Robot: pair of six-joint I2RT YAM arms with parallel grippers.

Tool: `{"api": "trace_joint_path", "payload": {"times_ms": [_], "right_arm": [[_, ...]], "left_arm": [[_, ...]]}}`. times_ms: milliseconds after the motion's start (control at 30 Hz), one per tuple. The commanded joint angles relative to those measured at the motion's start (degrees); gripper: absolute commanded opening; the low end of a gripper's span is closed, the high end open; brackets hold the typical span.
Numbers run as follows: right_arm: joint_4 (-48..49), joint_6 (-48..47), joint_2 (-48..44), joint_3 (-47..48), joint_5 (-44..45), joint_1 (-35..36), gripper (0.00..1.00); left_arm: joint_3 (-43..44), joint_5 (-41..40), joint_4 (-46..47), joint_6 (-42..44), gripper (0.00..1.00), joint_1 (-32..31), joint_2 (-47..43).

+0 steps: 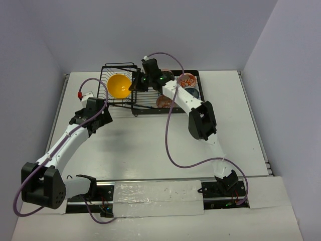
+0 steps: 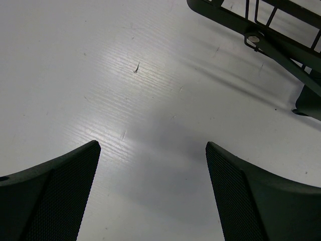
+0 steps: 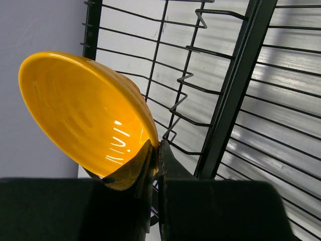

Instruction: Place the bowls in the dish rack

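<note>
My right gripper [image 1: 134, 86] [image 3: 156, 145] is shut on the rim of the plain orange-yellow bowl [image 1: 119, 86] [image 3: 85, 110]. It holds the bowl tilted on edge over the basket section at the left end of the black wire dish rack [image 1: 145, 104] [image 3: 235, 100]. Other patterned bowls sit in the rack's right part: an orange-red one [image 1: 187, 79], a blue one [image 1: 192, 93] and a pink-red one [image 1: 164, 102], partly hidden by the right arm. My left gripper [image 1: 102, 114] [image 2: 152, 144] hangs open over bare table just left of the rack [image 2: 281, 30], holding nothing.
The white table [image 1: 140, 145] is walled at the back and both sides. The rack stands against the back wall. Both arm bases are at the near edge, and the right arm's purple cable [image 1: 170, 145] loops over the table's middle.
</note>
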Motion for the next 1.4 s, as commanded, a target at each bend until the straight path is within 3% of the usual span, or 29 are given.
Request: {"api": "trace_joint_path", "payload": {"times_ms": [0,333,500,867,1267,1367], "right_arm": [[3.57,-0.37,0.59,0.64,0.69,-0.46,0.03],[4.28,0.07,1.12,0.03,-2.48,-0.55,0.14],[3.75,-0.89,0.68,-0.85,-2.92,-0.55,0.24],[2.43,-1.86,0.06,-3.49,-3.97,-0.55,0.25],[2.17,-2.04,-1.34,-6.12,-3.00,-0.64,0.43],[2.17,-2.13,-1.60,-6.74,-3.27,-0.73,0.44]], "left_arm": [[1.20,-0.89,0.37,-0.58,0.92,-0.24,0.29],[1.38,-1.07,0.20,-0.58,0.91,-0.24,0.56],[1.38,-0.98,0.29,-0.49,0.91,-0.24,0.65],[1.38,-0.45,0.46,-0.40,0.91,-0.33,0.65],[1.38,-0.28,0.46,-0.32,0.91,-0.42,0.56],[1.38,-0.28,0.55,-0.32,0.91,-0.42,0.47]]}}
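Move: I still hold the yellow bowl by its right rim in my right fingers, its middle about 6 cm to my left and level fore and aft. The wire prongs meant for it, in the left rack section, lie some 6 cm left, 3 cm back and about 5 cm below. The brown bowl stands roughly 15 cm to my right, 6 cm back and lower. From my left hand those prongs are about 12 cm ahead and 11 cm to the right. With my right hand almost in place over the rack's divider, I ease about 1.5 cm left and a little back, swinging some 5 degrees counter-clockwise. After that small leftward start my pinch on the yellow bowl's rim opens in two stages, to a bit under half open, letting go of the bowl over the left section while the fingertips stay on either side of its rim. ##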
